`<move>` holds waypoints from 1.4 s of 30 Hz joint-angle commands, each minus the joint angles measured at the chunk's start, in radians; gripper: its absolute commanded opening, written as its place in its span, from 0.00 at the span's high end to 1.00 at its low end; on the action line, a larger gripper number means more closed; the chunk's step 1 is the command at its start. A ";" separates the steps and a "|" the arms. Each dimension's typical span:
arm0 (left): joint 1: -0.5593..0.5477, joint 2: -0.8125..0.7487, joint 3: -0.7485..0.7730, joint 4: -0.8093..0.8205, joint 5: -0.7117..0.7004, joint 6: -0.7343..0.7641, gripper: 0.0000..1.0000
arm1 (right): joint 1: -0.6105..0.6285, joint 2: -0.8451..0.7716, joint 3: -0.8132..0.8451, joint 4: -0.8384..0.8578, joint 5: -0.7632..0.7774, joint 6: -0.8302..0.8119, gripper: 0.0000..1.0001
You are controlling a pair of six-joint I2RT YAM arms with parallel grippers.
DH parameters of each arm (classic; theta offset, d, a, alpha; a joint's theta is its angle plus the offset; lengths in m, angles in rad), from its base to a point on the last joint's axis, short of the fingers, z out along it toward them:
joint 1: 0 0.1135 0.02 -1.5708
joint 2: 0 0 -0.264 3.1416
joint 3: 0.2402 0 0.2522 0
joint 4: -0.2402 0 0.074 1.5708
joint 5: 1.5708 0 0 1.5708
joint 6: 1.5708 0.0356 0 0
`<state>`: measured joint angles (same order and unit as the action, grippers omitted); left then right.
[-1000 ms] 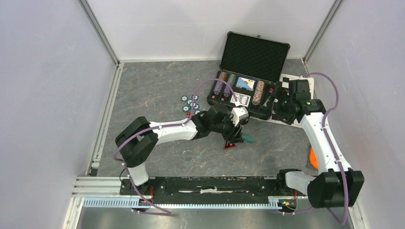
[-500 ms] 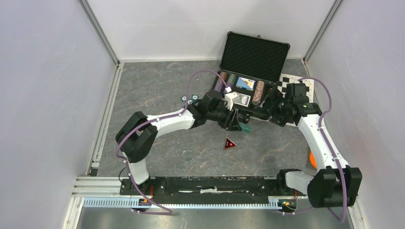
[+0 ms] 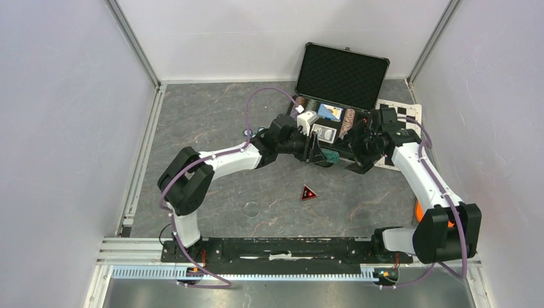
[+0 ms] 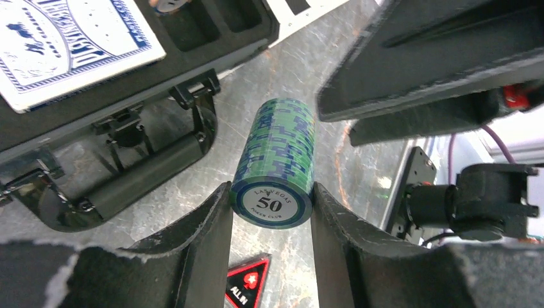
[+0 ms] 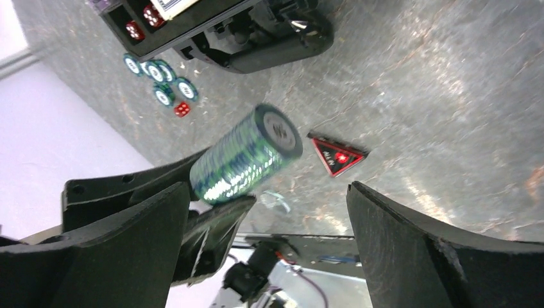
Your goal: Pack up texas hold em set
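Observation:
The open black case (image 3: 301, 138) stands at the back with blue card decks (image 3: 330, 111) and a brown-white chip row (image 3: 348, 120) in its foam. My left gripper (image 3: 319, 154) is shut on a stack of teal poker chips (image 4: 279, 163), held sideways above the table just in front of the case handle (image 4: 147, 173). The stack (image 5: 247, 160) also shows in the right wrist view. My right gripper (image 3: 355, 154) is open beside the stack, not touching it. Loose teal chips (image 5: 160, 77) and a red die (image 5: 182, 110) lie left of the case.
A black-and-red triangular marker (image 3: 309, 192) lies on the table in front of the grippers. The checkered mat (image 3: 404, 112) lies right of the case. An orange ring (image 3: 418, 212) sits by the right arm. Walls close in the table on three sides.
My left gripper has carried the teal chip stack from beside the triangular marker back toward the front of the case. My right gripper has swung left toward the stack, staying open.

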<state>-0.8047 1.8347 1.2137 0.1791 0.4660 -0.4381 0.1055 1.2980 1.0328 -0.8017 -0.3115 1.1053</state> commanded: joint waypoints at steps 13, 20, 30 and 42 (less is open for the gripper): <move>-0.011 -0.012 0.032 0.255 -0.100 -0.037 0.80 | 0.051 -0.106 -0.179 0.317 -0.019 0.470 0.08; -0.013 -0.012 0.030 0.287 -0.068 -0.048 0.80 | 0.082 -0.096 -0.207 0.433 0.003 0.545 0.14; -0.013 -0.026 0.016 0.329 -0.050 -0.062 0.80 | 0.090 -0.117 -0.236 0.478 0.097 0.580 0.31; -0.013 -0.032 -0.015 0.330 -0.052 -0.056 0.78 | 0.089 -0.120 -0.222 0.466 0.127 0.545 0.50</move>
<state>-0.8150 1.8397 1.1904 0.3939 0.4004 -0.4644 0.1928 1.1965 0.7898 -0.3454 -0.2214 1.6711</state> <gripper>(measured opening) 0.499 0.506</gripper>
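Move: The green chip roll is already held in the left fingertips, its middle some 3 cm to that hand's right, a touch ahead and 1 cm lower. From the open right hand the roll's middle lies about 6 cm to the left, 2 cm ahead and 3 cm below. Also from the right hand, the case handle is 8 cm left and 4 cm ahead, the card deck 6 cm left and 11 cm ahead, and the red triangle 11 cm left and 11 cm back, all far below. The green chip roll, still gripped by the left hand, is raised about 3 cm and brought some 2 cm forward, while the right hand comes at its free end, about 4 cm forward and 2 to 3 cm left, turning clockwise some 25 degrees as its left side rises. The right fingers close from wide open to half and pinch the roll's outer part; the left fingers keep their hold. ##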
